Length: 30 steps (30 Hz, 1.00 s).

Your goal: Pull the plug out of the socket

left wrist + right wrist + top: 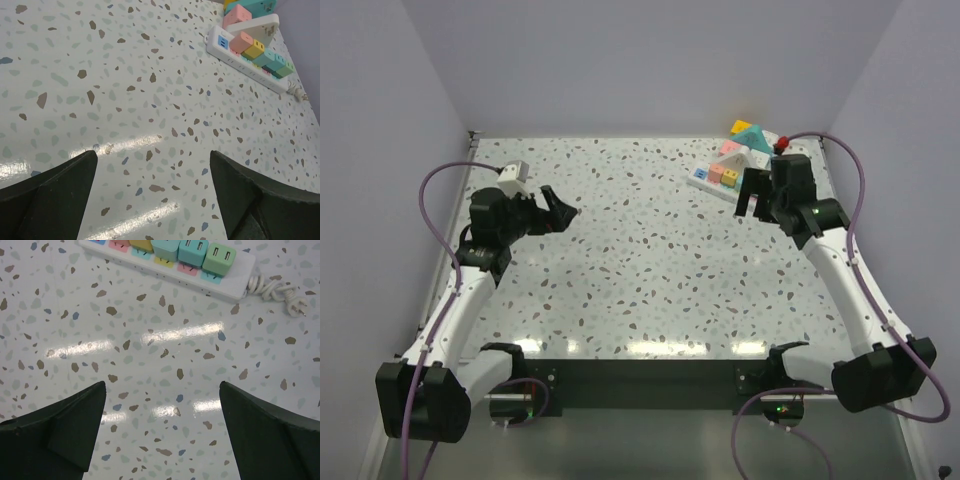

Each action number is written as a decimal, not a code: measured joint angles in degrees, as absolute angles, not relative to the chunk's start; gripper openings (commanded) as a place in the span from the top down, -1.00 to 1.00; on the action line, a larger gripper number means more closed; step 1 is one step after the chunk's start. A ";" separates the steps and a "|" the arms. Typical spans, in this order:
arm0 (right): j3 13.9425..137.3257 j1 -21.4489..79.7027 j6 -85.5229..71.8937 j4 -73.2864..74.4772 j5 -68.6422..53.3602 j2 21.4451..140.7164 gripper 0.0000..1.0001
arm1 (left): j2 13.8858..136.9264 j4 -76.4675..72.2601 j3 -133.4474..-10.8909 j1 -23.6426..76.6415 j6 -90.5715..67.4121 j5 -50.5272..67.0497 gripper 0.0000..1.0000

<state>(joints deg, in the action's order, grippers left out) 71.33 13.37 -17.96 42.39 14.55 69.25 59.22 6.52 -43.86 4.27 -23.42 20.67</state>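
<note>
A white power strip (712, 182) lies at the back right of the table with several coloured plugs in a row on it. In the right wrist view the strip (235, 284) runs along the top edge with teal (193, 251) and green (219, 258) plugs on it. In the left wrist view the strip (248, 69) is at the top right with pink (240, 42), yellow and teal plugs. My right gripper (752, 202) is open and empty, just in front of the strip. My left gripper (558, 210) is open and empty, over the left of the table, far from the strip.
The strip's own coiled white cord and plug (280, 292) lie at its right end. A white house-shaped block (748, 157) and pink, yellow and teal blocks (745, 130) sit behind the strip by the back right corner. White walls enclose the table.
</note>
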 measured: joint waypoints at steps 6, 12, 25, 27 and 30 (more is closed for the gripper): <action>72.03 13.37 -18.17 42.76 16.95 72.42 -0.98 | 59.20 6.48 -43.72 4.27 -23.42 21.08 -1.00; 80.34 10.37 -21.41 44.53 20.38 82.94 -0.98 | 59.48 6.57 -43.20 4.27 -23.44 21.02 -1.00; 103.22 -2.33 -30.70 44.95 20.84 113.01 1.00 | 59.81 7.49 -41.54 4.34 -23.53 20.82 -1.00; 103.70 -3.75 -31.70 43.83 19.79 114.59 1.00 | 59.55 7.92 -41.01 4.45 -23.62 20.71 -1.00; 104.22 -5.82 -32.62 42.65 18.85 115.57 1.00 | 59.13 8.34 -40.18 4.60 -23.68 20.56 -1.00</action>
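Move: The green plug, last in the white strip's right end, is the likeliest target. It lies about 19 cm ahead of the open right hand, 11 cm to its right and 19 cm below. The teal plug beside it is some 4 cm to its left and 2 cm farther out; the white cord bundle lies about 9 cm to its right and 4 cm nearer. From the left hand, the green plug is roughly 19 cm ahead, 54 cm right and 17 cm down. Towards the green plug at the strip's right end, the empty right hand sweeps some 17 cm forward and 13 cm right while sinking about 10 cm. It turns roughly 30 degrees clockwise, tips down a little, and shuts its wide-open fingers on nothing on the way, ending above the strip end. The left hand, open and empty, sinks about 3.5 cm. ##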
